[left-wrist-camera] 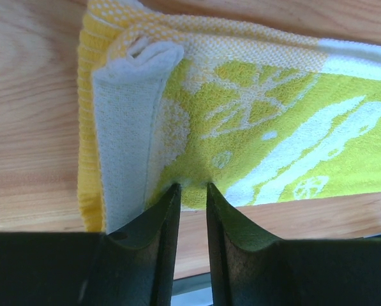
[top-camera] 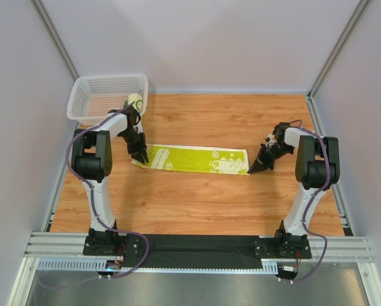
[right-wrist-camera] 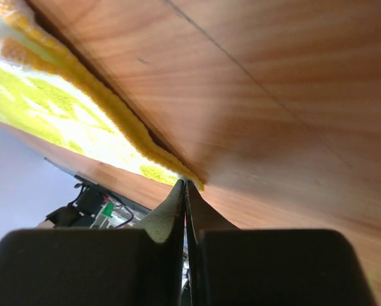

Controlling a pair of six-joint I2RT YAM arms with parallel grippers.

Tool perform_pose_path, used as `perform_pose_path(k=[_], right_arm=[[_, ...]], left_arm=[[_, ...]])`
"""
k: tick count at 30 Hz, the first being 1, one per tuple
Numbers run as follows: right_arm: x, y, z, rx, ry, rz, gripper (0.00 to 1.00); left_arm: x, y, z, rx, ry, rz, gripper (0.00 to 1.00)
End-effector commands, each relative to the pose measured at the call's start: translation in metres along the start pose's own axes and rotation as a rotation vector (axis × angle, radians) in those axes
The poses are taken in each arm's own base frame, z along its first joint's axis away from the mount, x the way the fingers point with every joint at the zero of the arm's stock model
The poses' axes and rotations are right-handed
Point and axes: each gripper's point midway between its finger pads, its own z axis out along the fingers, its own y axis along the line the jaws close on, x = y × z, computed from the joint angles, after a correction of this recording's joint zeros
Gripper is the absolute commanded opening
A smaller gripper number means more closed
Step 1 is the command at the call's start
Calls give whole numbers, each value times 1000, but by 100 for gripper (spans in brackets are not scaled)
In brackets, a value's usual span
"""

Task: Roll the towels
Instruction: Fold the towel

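A long lime-yellow towel (top-camera: 196, 159) lies flat across the middle of the wooden table. Its left end is turned over into a short fold (left-wrist-camera: 123, 146) with the white underside up. My left gripper (top-camera: 139, 158) stands on that end. In the left wrist view its jaws (left-wrist-camera: 191, 187) are a little apart, and their tips touch the towel's (left-wrist-camera: 260, 127) near edge with only cloth and wood showing in the gap. My right gripper (top-camera: 251, 171) is shut, its tip (right-wrist-camera: 185, 183) touching the towel's (right-wrist-camera: 82, 121) right near corner. A rolled towel (top-camera: 134, 100) sits in the basket.
A white mesh basket (top-camera: 88, 102) stands at the back left corner, just behind the left arm. Grey walls close the table on three sides. Bare wood (top-camera: 196, 204) lies in front of the towel.
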Motion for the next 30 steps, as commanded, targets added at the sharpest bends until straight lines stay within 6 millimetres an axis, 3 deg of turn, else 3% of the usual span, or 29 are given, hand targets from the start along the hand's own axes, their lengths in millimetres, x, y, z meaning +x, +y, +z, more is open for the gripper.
perform_pose_path(k=[1, 5, 9, 11, 13, 14, 16, 18, 19, 20, 22, 26, 30], right_arm=[[-4, -32, -15, 212, -74, -5, 0], [-13, -50, -31, 340, -155, 4, 0], [-20, -41, -45, 329, -195, -7, 0], [-23, -30, -60, 316, -234, -27, 1], [-21, -19, -69, 284, -252, -34, 10], [-19, -12, -75, 256, -268, -43, 25], [-9, 11, -73, 131, -242, -60, 39], [8, 21, -67, 36, -199, -57, 50], [13, 36, -65, -62, -183, -62, 51], [19, 42, -62, -99, -171, -66, 52], [29, 49, -56, -161, -168, -87, 53], [42, 55, -33, -163, -119, -104, 52], [37, 56, -18, -188, -103, -79, 50]], left_arm=[[-12, 20, 3, -79, -33, 17, 30], [-12, 18, 1, -74, -33, 14, 30], [-7, 10, -11, -53, -36, -2, 33], [-5, 4, -23, -35, -60, -3, 41], [-4, 0, -36, -24, -84, -1, 54], [-2, -1, -40, -20, -85, -2, 58], [-5, -7, -53, -5, -117, 6, 67], [-4, -11, -62, 10, -128, 6, 72], [-7, -15, -72, 23, -155, 12, 76], [-7, -20, -77, 42, -164, 16, 78], [-8, -26, -90, 65, -197, 19, 90], [-7, -30, -107, 78, -238, 26, 91], [0, -24, -115, 49, -258, 30, 91]])
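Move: The lime-green towel lies crosswise. Its middle is about 18 cm right and 1 cm ahead of my left hand, whose fingertips are already down on it just inside the near edge, some 3 cm from its left end. The rolled towel stands in the basket roughly 23 cm ahead and 4 cm left of that hand. My right hand is at the near right corner, the towel's middle about 22 cm left and 4 cm ahead. My right hand, still shut, slides on about 5 cm to the right past the towel's right end, straightening to point down. It then rises some 5 cm, opening about halfway and swinging back left to the towel's end, leaning over again. My left hand first keeps its place on the towel, then opens wide and comes straight up off it by about 9 cm, its fingertips tipping forward. ##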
